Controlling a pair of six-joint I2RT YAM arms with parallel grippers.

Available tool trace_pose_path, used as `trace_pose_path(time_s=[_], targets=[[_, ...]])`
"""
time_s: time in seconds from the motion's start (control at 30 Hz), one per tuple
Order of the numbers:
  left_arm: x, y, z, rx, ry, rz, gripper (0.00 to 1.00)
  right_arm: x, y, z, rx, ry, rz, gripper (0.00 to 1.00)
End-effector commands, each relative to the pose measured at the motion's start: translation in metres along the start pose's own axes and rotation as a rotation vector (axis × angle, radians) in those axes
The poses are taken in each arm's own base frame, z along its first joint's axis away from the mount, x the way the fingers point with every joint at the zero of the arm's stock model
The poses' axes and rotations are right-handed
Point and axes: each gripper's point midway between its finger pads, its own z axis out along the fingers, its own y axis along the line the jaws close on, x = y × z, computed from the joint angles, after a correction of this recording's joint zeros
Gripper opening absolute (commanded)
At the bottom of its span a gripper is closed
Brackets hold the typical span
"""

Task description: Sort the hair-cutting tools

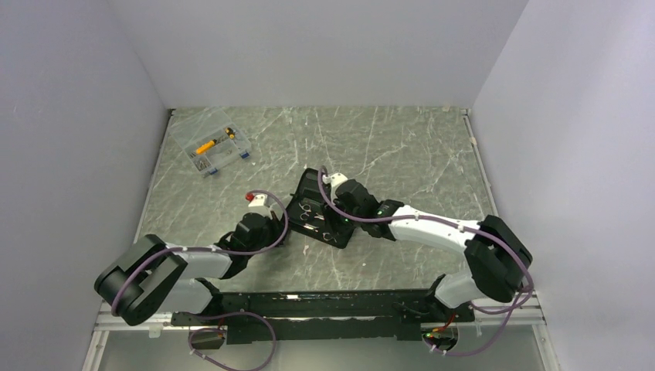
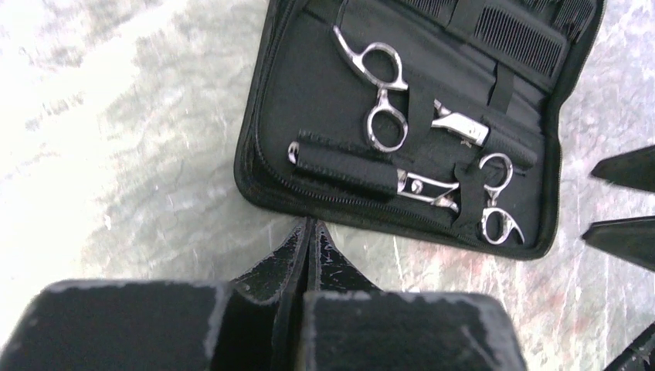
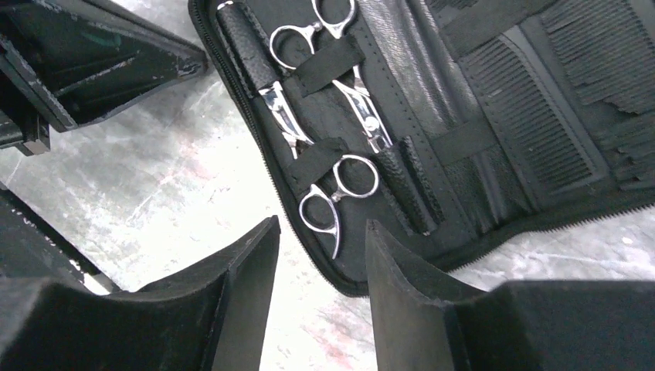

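Observation:
A flat black zip case [image 1: 307,188] lies open in the middle of the table. Two silver scissors are strapped inside it: one [image 2: 459,124] with ring handles toward the far side, the other [image 2: 421,185] along the near edge. They also show in the right wrist view [image 3: 278,108] [image 3: 369,120]. A black comb [image 2: 517,42] [image 3: 521,127] sits in a slot on the other half. My left gripper [image 2: 309,226] [image 1: 279,232] is shut and empty, its tips at the case's zip edge. My right gripper [image 3: 320,226] [image 1: 344,220] is open and empty over a case corner, near a scissor ring.
A clear plastic box [image 1: 212,143] with yellow and small parts stands at the back left. The right gripper's fingers [image 2: 626,166] show just past the case's side in the left wrist view. Grey walls close in the marble table on three sides.

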Motion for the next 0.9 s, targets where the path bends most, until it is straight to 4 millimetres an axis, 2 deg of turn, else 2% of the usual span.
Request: trace_pose_path(time_s=[0.0, 0.07, 0.17, 0.27, 0.3, 0.43, 0.53, 0.6, 0.73, 0.87], targets=[[0.003, -0.007, -0.004, 0.019, 0.041, 0.015, 0.11, -0.001, -0.018, -0.011, 0.069, -0.05, 0.073, 0.49], [-0.003, -0.013, -0.007, 0.038, 0.027, 0.006, 0.31, 0.002, -0.031, -0.013, 0.114, -0.075, 0.131, 0.49], [-0.016, -0.02, -0.013, 0.042, 0.001, -0.012, 0.55, 0.005, -0.051, -0.017, 0.188, -0.12, 0.242, 0.51], [-0.034, -0.026, -0.021, 0.036, -0.042, -0.033, 0.96, 0.002, -0.071, -0.025, 0.212, -0.186, 0.361, 0.52], [-0.042, -0.027, -0.025, 0.026, -0.071, -0.044, 0.99, -0.002, -0.075, -0.028, 0.202, -0.216, 0.393, 0.54], [-0.068, -0.013, -0.031, -0.077, -0.177, -0.152, 0.99, -0.014, -0.087, -0.044, 0.187, -0.333, 0.471, 0.72], [-0.088, -0.004, -0.02, -0.143, -0.189, -0.202, 0.99, -0.021, -0.083, -0.052, 0.144, -0.379, 0.48, 0.74], [-0.092, 0.003, -0.009, -0.176, -0.158, -0.233, 0.99, -0.022, -0.078, -0.054, 0.12, -0.368, 0.472, 0.74], [-0.089, 0.019, 0.01, -0.173, -0.085, -0.368, 0.99, -0.014, -0.068, -0.058, 0.068, -0.338, 0.451, 0.74], [-0.087, 0.015, 0.022, -0.151, -0.033, -0.375, 0.99, -0.003, -0.062, -0.062, 0.037, -0.325, 0.455, 0.73]])
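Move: The left gripper, shut, is at the open case's near-left corner. The case's middle lies about 5 cm ahead and 10 cm right, around table level, and its zip pull is some 8 cm ahead and 2 cm right. The right gripper, half open, hovers over the near end: the case's middle is roughly 6 cm ahead, 1 cm left and 6 cm below, with the nearest scissor handles about 1 cm ahead and 1 cm left, equally low. Ease the left gripper back a touch off the case's near-left corner, open it wide while lifting about 7 cm, then carry it forward and left beside the case's left side, turning some 20 degrees counter-clockwise and sinking again. Meanwhile swing the right gripper right, off the scissor handles to the case's right side, dipping then rising, turning clockwise and opening further. ##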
